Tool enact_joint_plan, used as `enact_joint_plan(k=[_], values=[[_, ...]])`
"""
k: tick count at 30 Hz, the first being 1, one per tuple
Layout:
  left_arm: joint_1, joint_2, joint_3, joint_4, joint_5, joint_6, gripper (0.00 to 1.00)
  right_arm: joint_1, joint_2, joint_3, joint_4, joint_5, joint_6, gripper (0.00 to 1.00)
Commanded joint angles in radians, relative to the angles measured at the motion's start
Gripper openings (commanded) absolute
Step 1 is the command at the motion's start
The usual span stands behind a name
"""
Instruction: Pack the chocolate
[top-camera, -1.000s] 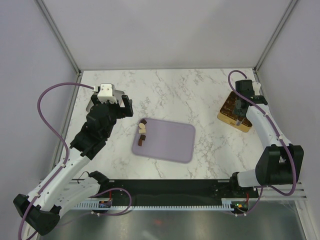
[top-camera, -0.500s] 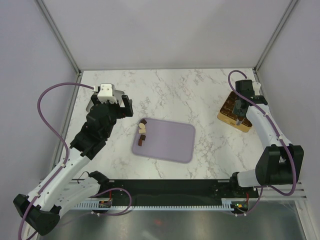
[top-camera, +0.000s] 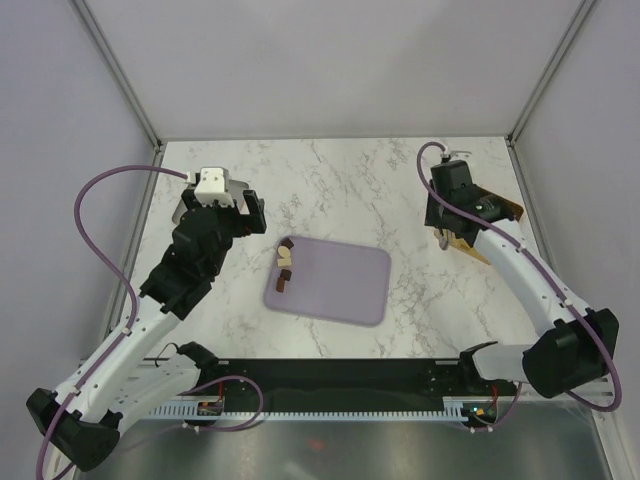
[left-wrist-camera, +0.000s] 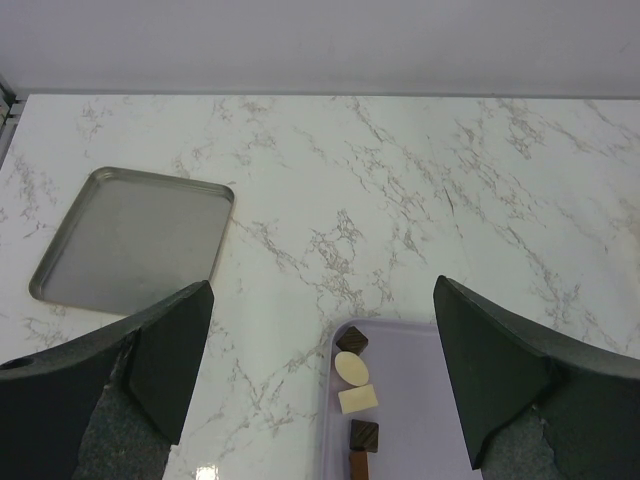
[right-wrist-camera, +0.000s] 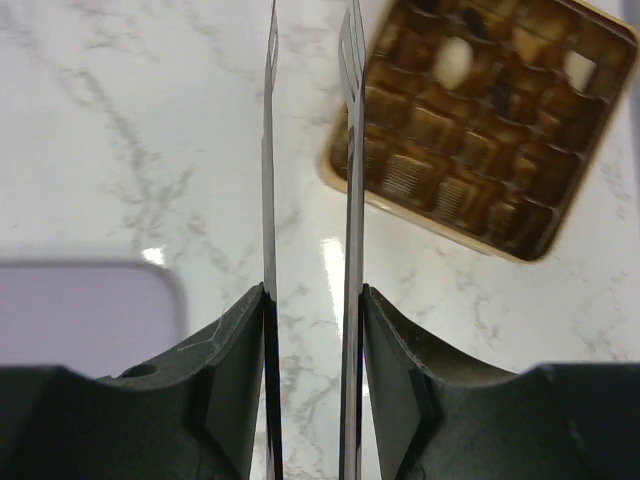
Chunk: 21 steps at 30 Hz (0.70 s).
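Note:
Several small chocolate pieces (top-camera: 285, 265), dark brown and cream-white, lie in a row at the left end of the lilac tray (top-camera: 340, 285); the left wrist view shows them (left-wrist-camera: 353, 370) too. My left gripper (top-camera: 217, 202) hangs open above the marble, left of and behind the tray. My right gripper (top-camera: 442, 222) is shut on the metal tongs (right-wrist-camera: 350, 150). Their two blades stand apart with nothing between them, over bare marble just left of the gold compartmented box (right-wrist-camera: 480, 130). The box holds several pieces. In the top view my right arm hides most of the box (top-camera: 468, 247).
A grey metal tray (left-wrist-camera: 130, 240) lies on the marble at the far left, under my left gripper. Grey walls and frame posts close in the back and sides. The lilac tray's corner (right-wrist-camera: 90, 310) shows left of the tongs.
My right arm has swung left with the tongs, from above the gold box to the marble beside it. The left arm and the chocolate have not moved.

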Motion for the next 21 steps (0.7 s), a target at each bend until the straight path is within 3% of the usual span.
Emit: enact_joint_plan(k=[1, 4, 15, 21], values=[[0.002, -0.012, 0.021, 0.032, -0.017, 0.033, 1.0, 0.094, -0.059, -0.005, 0.07, -0.105, -0.008, 0.49], [0.002, -0.006, 0.024, 0.03, -0.021, 0.036, 1.0, 0.175, -0.076, -0.083, 0.161, -0.171, 0.007, 0.49], [0.002, -0.01, 0.019, 0.033, -0.038, 0.043, 1.0, 0.568, -0.151, -0.284, 0.391, -0.173, -0.071, 0.48], [0.002, -0.007, 0.019, 0.033, -0.04, 0.043, 1.0, 0.66, -0.136, -0.324, 0.451, -0.196, 0.001, 0.49]])
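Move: The dark brown chocolate square on the purple tray lies about 38 cm to the right hand's left, 11 cm back and 14 cm below. Its neighbours run along the same tray side: the brown bar some 3 cm farther back, the cream-coloured rectangle 3 cm and the cream-coloured oval 5 cm farther out. The chocolate box sits about 8 cm right and 3 cm ahead of the right hand. From the left hand, the square is some 6 cm back, 6 cm right and 25 cm below. Towards the row of chocolates left on the tray, the right hand swings away from the box: about 21 cm left and 10 cm back, at first nearly level, then sinking some 4 cm overall. It turns about 45 degrees counter-clockwise on the way, still gripping the empty metal tongs half open, and slows over the tray without touching a chocolate. ##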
